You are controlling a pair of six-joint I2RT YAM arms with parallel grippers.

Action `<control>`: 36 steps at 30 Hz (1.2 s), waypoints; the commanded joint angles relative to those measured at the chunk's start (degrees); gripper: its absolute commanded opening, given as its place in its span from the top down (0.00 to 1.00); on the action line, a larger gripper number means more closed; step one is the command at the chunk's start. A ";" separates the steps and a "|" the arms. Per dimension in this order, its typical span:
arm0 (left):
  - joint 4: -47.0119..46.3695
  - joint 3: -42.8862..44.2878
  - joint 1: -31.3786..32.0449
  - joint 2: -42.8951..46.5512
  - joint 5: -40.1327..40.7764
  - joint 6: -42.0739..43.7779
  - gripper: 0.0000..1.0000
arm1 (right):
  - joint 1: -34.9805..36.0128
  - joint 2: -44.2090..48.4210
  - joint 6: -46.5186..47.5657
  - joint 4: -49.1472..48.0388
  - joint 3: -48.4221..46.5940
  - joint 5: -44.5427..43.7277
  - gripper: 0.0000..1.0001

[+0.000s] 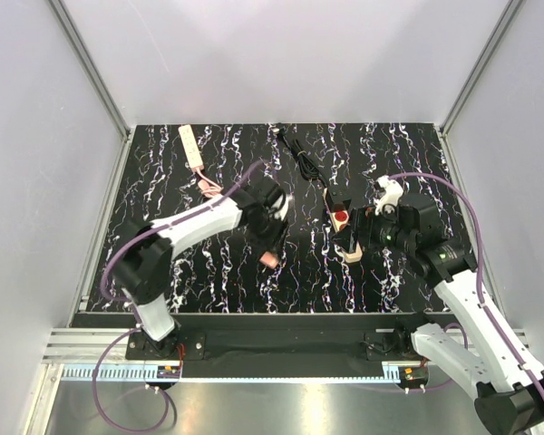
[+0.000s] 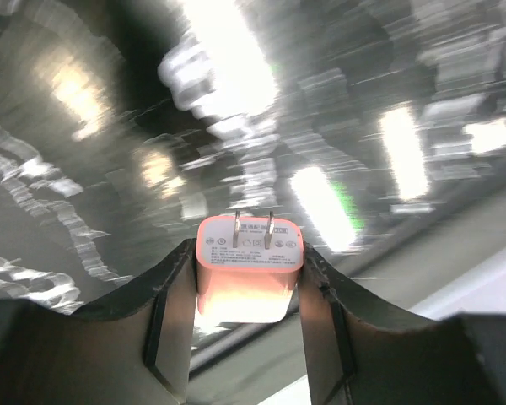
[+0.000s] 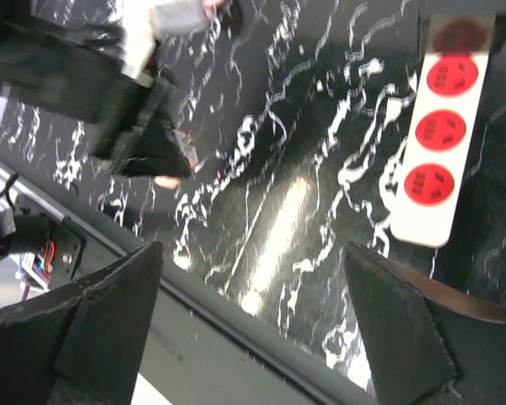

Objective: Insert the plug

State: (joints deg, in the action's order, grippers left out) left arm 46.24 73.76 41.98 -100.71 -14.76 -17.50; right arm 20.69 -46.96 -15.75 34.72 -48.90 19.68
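My left gripper (image 1: 270, 252) is shut on a pink plug (image 2: 248, 263) whose two metal prongs point up in the left wrist view; it hangs above the black marbled table, left of centre. The plug shows as a small pink block (image 1: 270, 259) in the top view. A white power strip (image 1: 343, 232) with red sockets (image 3: 443, 131) lies right of centre, its black cable running to the back. My right gripper (image 1: 374, 228) is open and empty, just right of the strip. The strip (image 3: 437, 152) lies at the upper right of the right wrist view.
A second cream power strip (image 1: 192, 145) lies at the back left, with a pink cable (image 1: 210, 188) beside it. The table's front edge (image 1: 272, 315) and a metal rail run along the near side. White walls enclose the table.
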 commanded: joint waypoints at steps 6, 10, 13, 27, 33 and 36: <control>-33.84 -2.55 -4.71 17.37 -24.07 -34.76 1.00 | 3.39 5.21 -2.79 -21.25 1.61 -2.63 0.13; -58.50 -13.88 -7.26 22.39 -25.93 -57.17 1.00 | 6.37 6.97 -3.76 -34.07 4.08 -4.82 0.19; -68.81 -18.90 -7.35 23.27 -23.48 -68.09 1.00 | 9.63 4.79 -2.89 -39.36 4.17 -7.72 0.20; -78.83 -25.15 -6.82 26.88 -10.99 -83.92 1.00 | 23.87 -7.88 7.57 -47.46 1.62 -21.43 0.20; -80.25 -26.82 -5.85 27.23 -8.70 -86.04 1.00 | 25.19 -10.43 9.68 -52.38 1.09 -22.32 0.35; -79.90 -26.21 -5.85 26.62 -8.97 -85.69 1.00 | 25.54 -10.87 10.03 -54.49 1.70 -23.20 0.41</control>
State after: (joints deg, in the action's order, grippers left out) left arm -28.88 46.96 36.03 -75.16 -25.63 -102.06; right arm 45.47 -57.80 -7.70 -13.28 -45.54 -0.69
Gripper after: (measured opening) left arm 0.472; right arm 0.605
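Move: The left gripper already holds the plug between its fingers, just off the table. The right gripper, empty and open, is about 19 cm to its right, level with it in reach, and some 14 cm higher. From the right gripper, the plug is therefore 19 cm left and 14 cm below. The power strip's middle lies 9 cm ahead of the right gripper, 1 cm left and 20 cm below; the black adapter on the strip's far socket is 14 cm ahead, 2 cm left and 18 cm below. Bring the left gripper up quickly by about 24 cm, slightly right and forward, keeping its pinch on the plug while the wrist swings the fingers from pointing down to pointing right. Meet it with the right gripper: rise, carry it about 12 cm left and a little forward, tip its fingers up some 35 degrees, dip slightly, then start closing around the plug's free end. ##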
